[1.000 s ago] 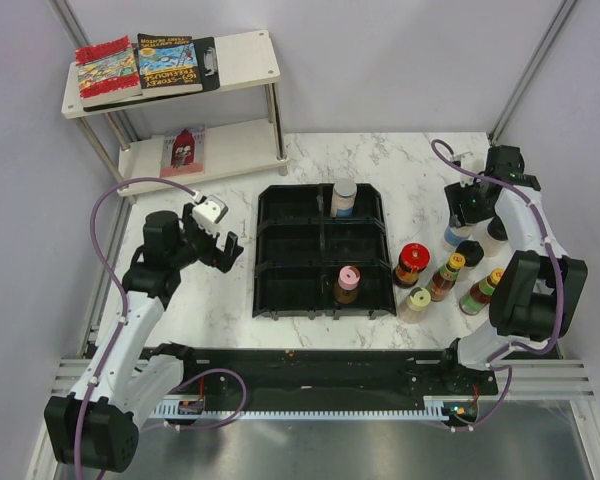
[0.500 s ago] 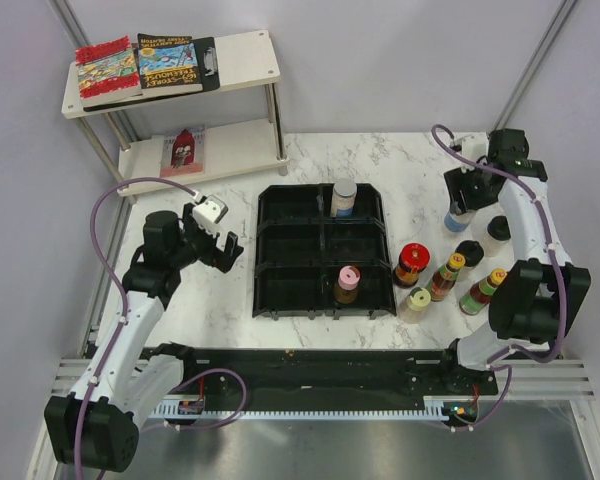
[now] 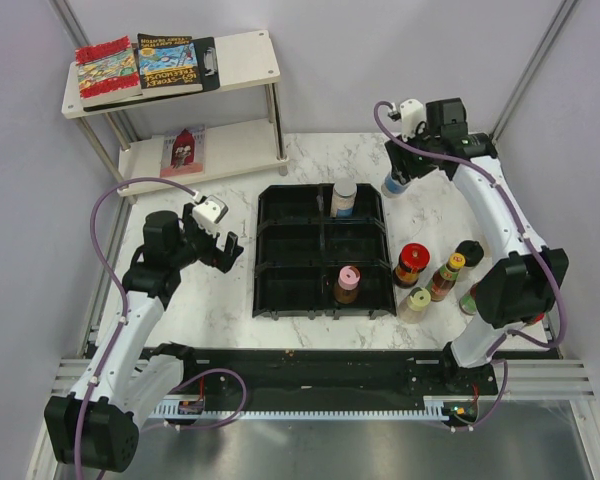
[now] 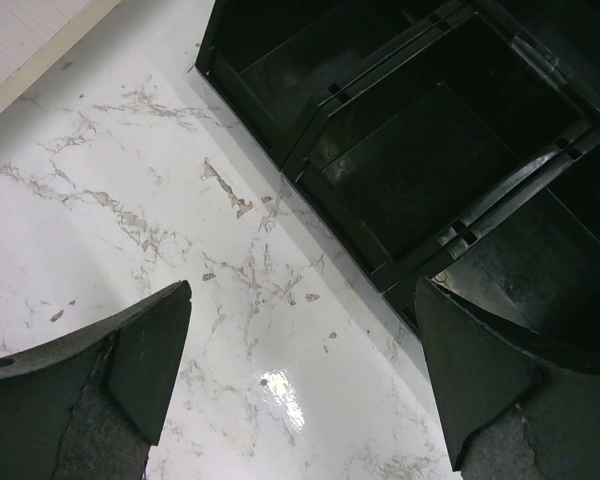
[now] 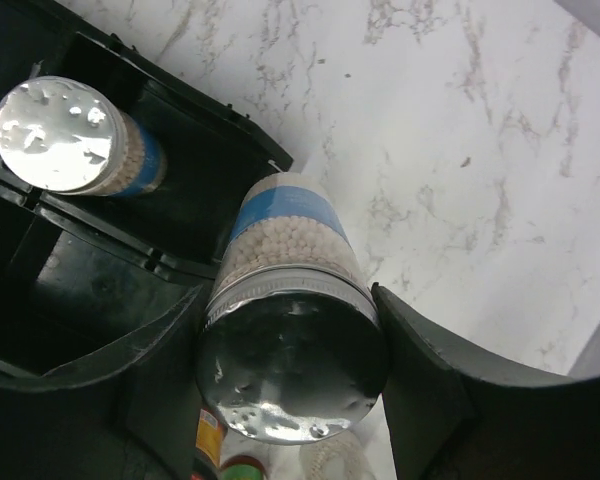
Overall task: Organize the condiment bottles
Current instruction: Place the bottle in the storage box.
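Observation:
My right gripper [image 3: 398, 175] is shut on a silver-capped jar of white beads with a blue label [image 5: 285, 240], held off the table just past the back right corner of the black tray [image 3: 280, 250]. A matching silver-capped jar [image 3: 344, 197] stands in the tray's back right compartment. A pink-capped bottle [image 3: 347, 282] stands in the front right one. More condiment bottles wait right of the tray: a red-capped jar [image 3: 413, 262], a yellow-capped bottle [image 3: 447, 275], a cream-capped one [image 3: 416, 301] and a black-capped one [image 3: 470, 251]. My left gripper [image 3: 220, 250] hangs open over bare marble left of the tray.
A white two-level shelf [image 3: 245, 60] with colourful books stands at the back left. The tray's near wall [image 4: 380, 265] lies just right of my left fingers. Frame posts rise at the back corners, and my right arm arcs over the bottles on the right.
My right arm has lifted the silver-capped jar from the bottles at the right and carried it left, toward the tray's back right corner. The left arm has not moved.

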Controlling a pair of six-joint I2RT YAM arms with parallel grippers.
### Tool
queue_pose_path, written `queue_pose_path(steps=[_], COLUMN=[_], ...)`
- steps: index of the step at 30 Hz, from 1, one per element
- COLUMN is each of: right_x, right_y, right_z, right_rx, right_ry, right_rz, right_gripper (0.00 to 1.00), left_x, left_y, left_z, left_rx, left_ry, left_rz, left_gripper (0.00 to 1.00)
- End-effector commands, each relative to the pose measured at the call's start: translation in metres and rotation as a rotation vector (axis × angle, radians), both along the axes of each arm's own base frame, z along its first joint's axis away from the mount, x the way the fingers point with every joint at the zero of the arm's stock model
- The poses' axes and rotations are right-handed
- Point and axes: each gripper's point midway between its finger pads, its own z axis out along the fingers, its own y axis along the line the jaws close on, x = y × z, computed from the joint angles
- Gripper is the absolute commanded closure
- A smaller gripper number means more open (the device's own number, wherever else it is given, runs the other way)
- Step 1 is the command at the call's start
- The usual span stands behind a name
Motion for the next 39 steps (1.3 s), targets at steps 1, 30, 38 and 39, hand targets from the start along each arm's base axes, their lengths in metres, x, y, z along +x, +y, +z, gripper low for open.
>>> queue_pose_path(steps=[1,30,38,39], right_x=[0.025,0.009,-0.008,-0.011], right_y=[0.021,0.092,0.088,0.086], right_z=[0.016,-0.1,-0.059,-0.044], right_rx=[0.057,-0.009,-0.026,-0.029], right_ry=[-0.077,0.115,0.075,0.045], right_rz=[-0.01,0.144,0.208,0.218], right_gripper=[1.0,0.47,0.04,0.02], left_x=[0.0,0.003,0.012,0.014], left_y=[-0.001,0.001,0.011,0.013], left_z=[0.004,0.0,-0.003,-0.006], left_rx=[-0.032,-0.026,-0.011,-0.006], left_ry=[-0.004,0.003,0.024,0.034], left_rz=[0.005,0.018,0.078,0.087], left_gripper=[0.0,0.01,0.0,0.0])
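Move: The right hand holds the blue-labelled bottle; its free spot in the box's far right compartment lies about 9 cm left, level fore-and-aft, some 14 cm below. The silver-capped jar stands about 5 cm farther left of that spot. From the hand, the red-lidded jar is 14 cm back and 2 cm right, the pink-capped bottle 18 cm back and 13 cm left. From the left hand, the spot is roughly 12 cm ahead, 30 cm right. The right hand carries the bottle about 9 cm left, lowers it 11 cm beside the silver-capped jar, and opens. ##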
